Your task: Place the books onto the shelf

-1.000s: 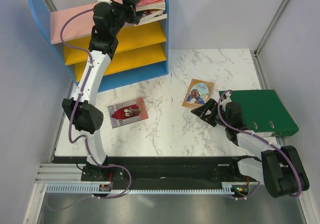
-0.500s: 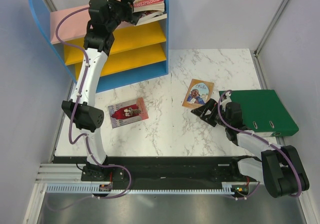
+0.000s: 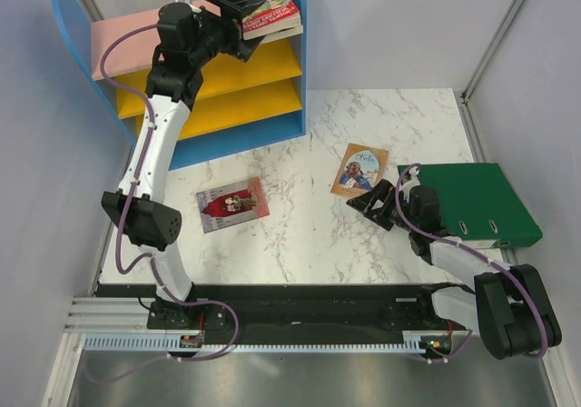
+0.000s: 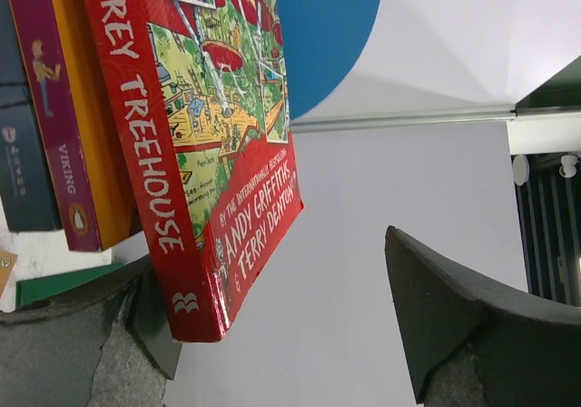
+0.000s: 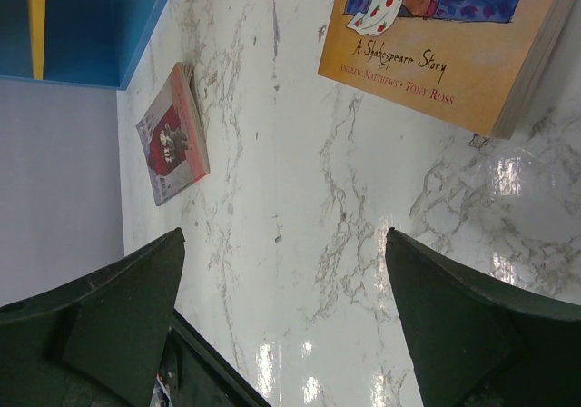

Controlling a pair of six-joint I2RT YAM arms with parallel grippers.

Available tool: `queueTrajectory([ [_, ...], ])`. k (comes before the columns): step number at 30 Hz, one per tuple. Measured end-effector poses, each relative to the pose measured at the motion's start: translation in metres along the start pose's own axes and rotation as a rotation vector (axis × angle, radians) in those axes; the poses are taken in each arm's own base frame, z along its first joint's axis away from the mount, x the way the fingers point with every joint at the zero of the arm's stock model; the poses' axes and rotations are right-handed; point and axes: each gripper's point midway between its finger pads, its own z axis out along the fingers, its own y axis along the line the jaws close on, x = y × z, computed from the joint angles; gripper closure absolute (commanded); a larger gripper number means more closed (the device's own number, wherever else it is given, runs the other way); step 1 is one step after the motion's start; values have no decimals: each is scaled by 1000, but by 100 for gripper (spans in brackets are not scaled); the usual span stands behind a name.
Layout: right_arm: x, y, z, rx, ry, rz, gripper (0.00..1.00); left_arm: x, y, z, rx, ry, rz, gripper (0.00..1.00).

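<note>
The red "Treehouse" book (image 3: pixel 263 3) lies on top of a stack at the right end of the shelf's (image 3: pixel 227 71) pink top board (image 3: pixel 127 44). My left gripper (image 3: pixel 234 12) stands open at that book's near corner. In the left wrist view the red book (image 4: pixel 200 153) hangs over one finger, with a purple book (image 4: pixel 54 107) and a dark blue one (image 4: pixel 23 153) beneath; the other finger stands far off. A pink-red book (image 3: pixel 232 203) and a tan book (image 3: pixel 359 169) lie flat on the marble. My right gripper (image 3: pixel 372 203) rests open just below the tan book (image 5: pixel 436 34), nothing between its fingers.
A large green binder (image 3: pixel 477 203) lies at the right edge beside the right arm. The shelf's two yellow boards (image 3: pixel 254 103) hold nothing visible. White walls close in the table on the left, back and right. Marble (image 3: pixel 300 234) stretches between the two loose books.
My left gripper has opened wider and its arm has swung leftward. The red book has settled flatter on the stack. The right arm has not moved.
</note>
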Motion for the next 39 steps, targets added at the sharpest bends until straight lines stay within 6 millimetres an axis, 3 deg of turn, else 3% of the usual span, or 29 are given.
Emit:
queueTrajectory([
  [5,0,0,0,0,0,0,2,10,6,-7,-16,45,-7,12],
  [16,0,0,0,0,2,1,2,21,42,-15,-88,145,-48,16],
  [18,1,-1,0,1,5,2,2,21,49,-18,-101,153,-55,24],
  [20,1,-1,0,2,6,2,2,21,54,-22,-112,152,-62,40],
  [23,1,-1,0,2,6,3,2,19,56,-29,-97,145,-59,41],
  [28,3,-3,1,6,15,7,2,12,42,-34,-37,144,-34,45],
  [35,4,-3,2,3,21,8,2,9,34,-35,-4,145,-31,70],
  [39,4,-3,2,2,22,8,2,7,32,-35,0,145,-36,75],
])
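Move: The left hand, open on top of the shelf, has the middle of the red Treehouse book about 8 cm ahead, 2 cm to its right and 3 cm lower. Directly under that book lies the purple Charlie book, some 6 cm below the hand. The blue side panel stands about 10 cm to the hand's right and 8 cm ahead. From the waiting right hand, the Treehouse book is roughly 30 cm ahead, 30 cm left and 40 cm up. The left hand dips about 6 cm, backing 3, then rises slightly while closing on the Treehouse book's near-left corner. ##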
